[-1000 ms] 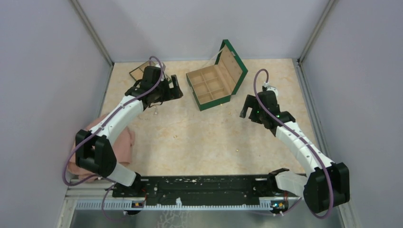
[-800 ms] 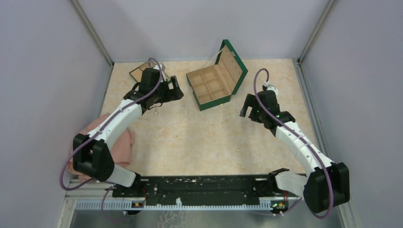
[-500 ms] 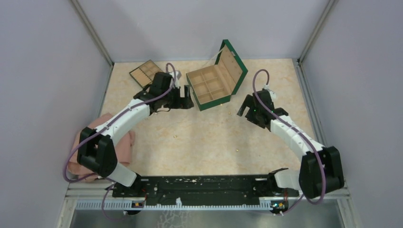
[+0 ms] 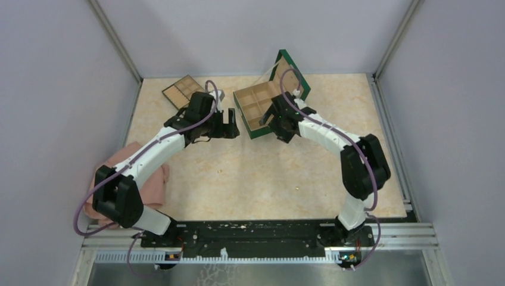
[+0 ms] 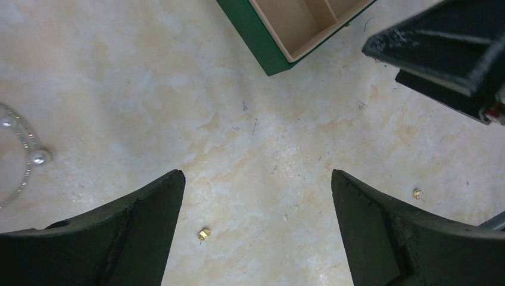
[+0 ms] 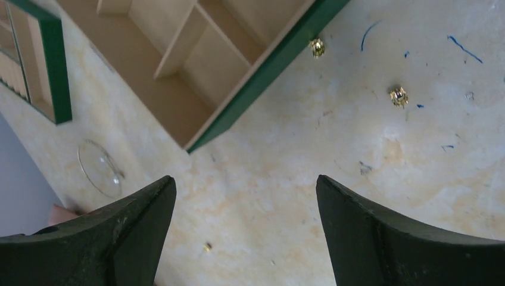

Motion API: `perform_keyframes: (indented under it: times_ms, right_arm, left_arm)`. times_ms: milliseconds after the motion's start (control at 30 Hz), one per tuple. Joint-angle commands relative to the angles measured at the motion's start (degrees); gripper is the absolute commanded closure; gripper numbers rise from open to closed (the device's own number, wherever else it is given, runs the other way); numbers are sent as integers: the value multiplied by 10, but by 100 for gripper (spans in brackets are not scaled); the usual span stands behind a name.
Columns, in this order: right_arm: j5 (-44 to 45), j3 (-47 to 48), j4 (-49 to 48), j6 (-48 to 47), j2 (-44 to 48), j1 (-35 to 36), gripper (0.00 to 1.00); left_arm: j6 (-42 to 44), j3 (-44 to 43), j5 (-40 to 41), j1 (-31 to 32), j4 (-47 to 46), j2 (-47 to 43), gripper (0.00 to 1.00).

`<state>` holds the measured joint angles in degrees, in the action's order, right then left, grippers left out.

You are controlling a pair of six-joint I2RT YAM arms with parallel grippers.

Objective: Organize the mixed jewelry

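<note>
The jewelry lies loose on the marbled table. In the left wrist view a gold stud (image 5: 203,233) lies between my open fingers, another gold piece (image 5: 417,193) lies to the right, and a thin loop with pearl beads (image 5: 27,156) is at the left edge. In the right wrist view two gold pieces (image 6: 317,46) (image 6: 398,95) lie beside the green box (image 6: 271,62), with a wiry loop (image 6: 100,170) at the left. My left gripper (image 4: 231,124) (image 5: 256,179) and right gripper (image 4: 275,119) (image 6: 245,182) are both open and empty, close together in front of the box (image 4: 253,128).
The green box's lid stands open at the back (image 4: 298,83). A flat beige divided tray (image 4: 183,90) lies at the far left. A pink cloth (image 4: 152,179) lies by the left arm. Gold specks (image 4: 220,171) (image 4: 296,189) lie mid-table.
My right arm has swung far left, from the right side to the front of the green box. My left gripper has moved a little toward the front of the table. Both stay open.
</note>
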<state>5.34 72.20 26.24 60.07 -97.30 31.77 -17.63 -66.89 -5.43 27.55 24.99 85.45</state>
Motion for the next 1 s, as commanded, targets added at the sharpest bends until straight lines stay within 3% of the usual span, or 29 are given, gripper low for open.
perform_keyframes:
  times_ms: [0,267,500,667,867,967]
  right_arm:
    - [78,93,50,100,-67,-1,14]
    - [105,173,62,145,-158,4,22]
    - [114,211,82,140,-189,9,37]
    - [115,209,74,129,-193,14,71]
    - [150,213,72,71,-187,24,81]
    - [172,217,68,5,-182,24,100]
  left_arm:
    - [16,-2,24,-11,6,-40,1]
    - [17,14,9,-13,6,-48,1]
    - [30,14,15,-12,12,-49,1]
    - [35,13,17,-13,12,-50,1]
    - [38,11,17,-12,7,-45,1]
    - [37,7,17,-12,7,-41,1]
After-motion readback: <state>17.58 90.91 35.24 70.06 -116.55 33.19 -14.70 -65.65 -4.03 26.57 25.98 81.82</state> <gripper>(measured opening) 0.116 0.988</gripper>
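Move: The near wall of the green jewelry box, close to its near corner, is about 6 cm ahead of the open right hand and 1 cm left, roughly 7 cm lower. The box's middle is some 15 cm ahead and 2 cm left. On the table about 10 cm below, one gold stud lies some 6 cm ahead and 5 cm right, another 3 cm ahead and 8 cm right. For the left hand, that wall spot is about 7 cm ahead, 10 cm right and 11 cm down. The right hand reaches about 6 cm forward while sinking some 4 cm to the near wall of the green box, turning about 15 degrees clockwise so that its open fingers come astride the rim. There it all but stops and, over the second half, shuts the fingers from wide to nearly closed, pinching the thin wall near its near corner, one finger inside the box and one outside. ##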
